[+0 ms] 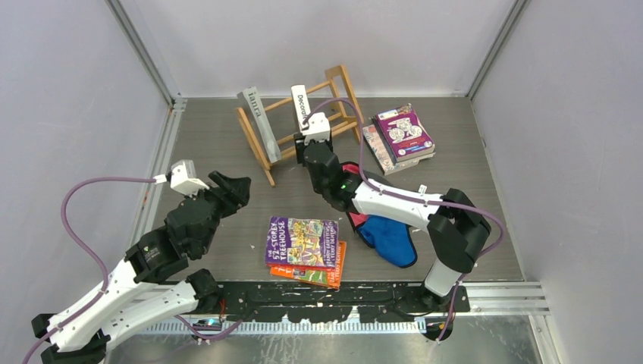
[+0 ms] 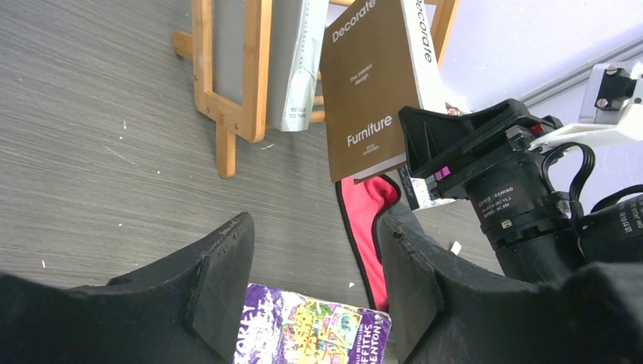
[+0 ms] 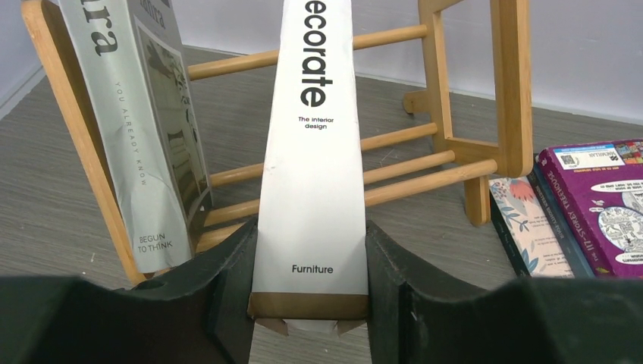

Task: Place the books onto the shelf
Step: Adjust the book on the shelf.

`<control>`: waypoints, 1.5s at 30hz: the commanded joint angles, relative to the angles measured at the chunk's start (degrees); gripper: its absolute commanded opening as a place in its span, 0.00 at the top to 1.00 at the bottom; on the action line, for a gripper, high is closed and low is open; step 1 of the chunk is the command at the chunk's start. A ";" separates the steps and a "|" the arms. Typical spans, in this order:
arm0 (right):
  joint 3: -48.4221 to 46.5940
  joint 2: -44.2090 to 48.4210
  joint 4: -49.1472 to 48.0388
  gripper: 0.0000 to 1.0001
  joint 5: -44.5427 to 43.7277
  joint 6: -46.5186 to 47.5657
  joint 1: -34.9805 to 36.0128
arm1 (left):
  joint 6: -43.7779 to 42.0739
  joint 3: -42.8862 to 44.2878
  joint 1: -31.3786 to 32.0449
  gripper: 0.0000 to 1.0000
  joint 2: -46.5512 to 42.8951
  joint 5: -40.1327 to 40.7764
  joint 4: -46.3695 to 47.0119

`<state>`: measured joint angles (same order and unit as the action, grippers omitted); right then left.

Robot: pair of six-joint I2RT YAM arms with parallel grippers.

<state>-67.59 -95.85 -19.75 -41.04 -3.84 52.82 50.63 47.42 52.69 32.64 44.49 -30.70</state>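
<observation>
The light-wood shelf [image 1: 337, 83] stands at the back of the table, with a grey book [image 1: 258, 121] leaning at its left end. My right gripper [image 1: 306, 145] is shut on the bottom of the white-and-brown "Decorate" book [image 1: 301, 105], holding it upright against the shelf slats [image 3: 394, 171]. In the right wrist view both fingers press the sides of the Decorate spine [image 3: 311, 152]. My left gripper [image 1: 239, 189] hangs open and empty above the table. Below it lies a purple paperback [image 2: 318, 334] on top of an orange book [image 1: 336, 271].
A stack of books [image 1: 402, 136], purple on top with a floral one beneath, lies to the right of the shelf. A red cloth [image 1: 352, 176] and a blue cloth [image 1: 390, 239] lie under my right arm. Grey walls close in three sides.
</observation>
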 commanded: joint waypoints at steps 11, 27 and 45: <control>4.87 1.88 0.64 0.50 -2.96 -4.93 0.70 | 2.34 -1.25 -0.30 0.39 -2.12 0.00 -0.08; 4.78 0.58 1.88 0.44 -2.45 -6.82 0.77 | 3.55 -2.92 -0.30 0.39 -3.38 -0.29 -0.69; 7.54 4.12 3.84 0.44 -3.31 -7.36 2.21 | 4.94 -4.20 -0.30 0.40 -3.99 -1.50 -0.98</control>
<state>-60.82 -95.15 -15.44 -43.20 -10.41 54.33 54.24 43.55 52.69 29.58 42.98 -32.10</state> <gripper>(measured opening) 0.564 0.609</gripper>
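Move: My right hand already grips the lower spine of the Decorate Furniture book; the shelf rods it is to settle on lie about 5 cm ahead, straight in line and some 9 cm below. The grey book stands in the shelf about 11 cm to my left and 6 cm farther out, at much the same height. The pink cloth lies some 12 cm to the right, 5 cm back and 17 cm below. From my left hand those rods are roughly 16 cm ahead, 16 cm right and 13 cm below. With the book's spine between my right fingers, I lower it towards the shelf rods by about 6 cm, drawing back some 2.5 cm as I go and tipping the hand a few degrees downward. I ease down, slacken the grip slightly, pause briefly, then sink again, the fingers staying on both sides of the spine. My empty left hand sinks about 2 cm. ##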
